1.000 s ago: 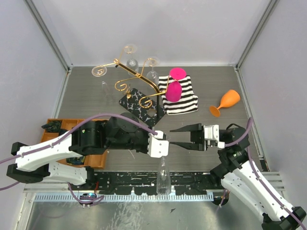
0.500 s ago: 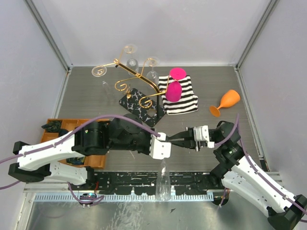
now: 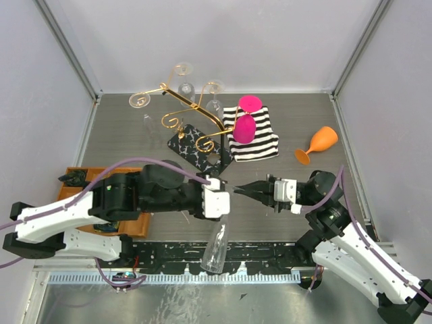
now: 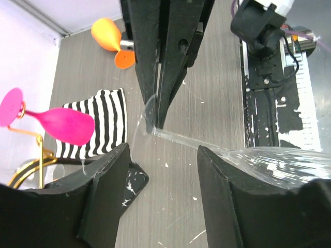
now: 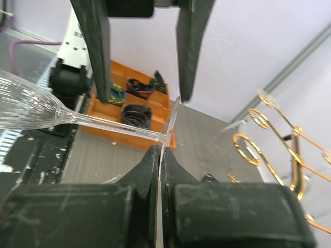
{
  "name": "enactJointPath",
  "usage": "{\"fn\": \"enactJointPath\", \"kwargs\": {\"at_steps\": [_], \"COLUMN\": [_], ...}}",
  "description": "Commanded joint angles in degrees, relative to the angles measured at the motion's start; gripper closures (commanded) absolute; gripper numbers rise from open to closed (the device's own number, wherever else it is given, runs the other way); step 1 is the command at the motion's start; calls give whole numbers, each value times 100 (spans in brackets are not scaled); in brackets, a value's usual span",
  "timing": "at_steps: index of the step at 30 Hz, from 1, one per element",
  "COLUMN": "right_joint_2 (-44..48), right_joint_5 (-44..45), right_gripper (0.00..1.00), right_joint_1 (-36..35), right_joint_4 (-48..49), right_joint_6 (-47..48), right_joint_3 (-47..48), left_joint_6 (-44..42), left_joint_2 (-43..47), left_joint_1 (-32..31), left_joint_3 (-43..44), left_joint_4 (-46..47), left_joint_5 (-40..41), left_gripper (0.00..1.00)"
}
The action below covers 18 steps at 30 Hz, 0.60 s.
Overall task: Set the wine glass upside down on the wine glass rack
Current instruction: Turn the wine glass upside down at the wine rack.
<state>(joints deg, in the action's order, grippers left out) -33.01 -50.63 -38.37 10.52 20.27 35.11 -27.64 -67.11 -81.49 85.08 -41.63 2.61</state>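
A clear wine glass [image 3: 216, 244] hangs over the table's near edge, bowl toward the front and stem [image 4: 176, 138] pointing at the right arm. My right gripper [image 3: 237, 191] is shut on the thin edge of its foot [image 5: 170, 120]; in the right wrist view the right gripper [image 5: 159, 155] pinches that disc edge-on. My left gripper [image 3: 220, 196] stands open, its fingers [image 4: 106, 196] apart on either side of the stem, with the bowl [image 4: 282, 163] beside one finger. The gold wire wine glass rack [image 3: 190, 111] on its black marbled base [image 3: 196, 143] stands at the back, apart from both grippers.
Clear glasses [image 3: 186, 88] hang on the rack. A pink wine glass [image 3: 246, 125] hangs above a striped cloth [image 3: 260, 145] at the rack's right end. An orange glass [image 3: 316, 146] lies on its side at right. An orange parts tray [image 3: 79, 183] sits at the near left.
The right gripper moved in and shut on the glass's foot. The left gripper opened off the stem. The bowl swung a little to the left.
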Motion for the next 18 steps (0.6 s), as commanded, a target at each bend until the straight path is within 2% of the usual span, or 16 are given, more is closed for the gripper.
{"fn": "enactJointPath", "kwargs": {"at_steps": [1,4,8,13,18], "right_joint_2": [-60,-148,-331,-865,-1283], "right_joint_5": [814,826,1345,2260,3334], "right_gripper": [99,99,99,99,99], "right_joint_1": [-15,-23,-155,-692,-1488], "right_joint_4": [-180,-91,208,-81,-34], "right_joint_6": [533,897,1010,1533,2370], "right_joint_3": [404,426,499,974,1299], "left_joint_6": [736,1401,2291,2976,3233], "left_joint_2": [706,1136,1716,2484,2848], "left_joint_1": [-24,-24,-26,-24,-27], "left_joint_3": [-390,-810,-1347,-1881,-2087], "left_joint_4": [965,1566,1949,1951,1631], "left_joint_5": [538,836,1459,2293,2753], "left_gripper": [34,28,24,19,19]}}
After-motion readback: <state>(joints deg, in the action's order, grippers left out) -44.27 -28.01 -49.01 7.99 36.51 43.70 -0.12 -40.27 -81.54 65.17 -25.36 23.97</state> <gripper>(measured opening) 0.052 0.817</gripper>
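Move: The wine glass, its foot pinched in the right fingers, has its middle about 8 cm back, 2 cm left and 5 cm below that hand. The rack's nearest empty hook lies some 10 cm ahead, 6 cm left and 4 cm down; the next empty one is about 15 cm ahead, 13 cm left, equally low, and the pink glass 17 cm ahead, 3 cm right, 10 cm below. From the left hand, the wine glass's middle is roughly 7 cm back, 1 cm left, 7 cm down. The wine glass, still pinched by its foot, is carried by the right hand about 5 cm forward, then also some 3 cm left and slightly up towards the near hook, the wrist turning clockwise and rolling the bowl downward. The left hand, already loose, rises from the stem, then draws away left about 10 cm, opening wider while its fingertips swing up and forward. ##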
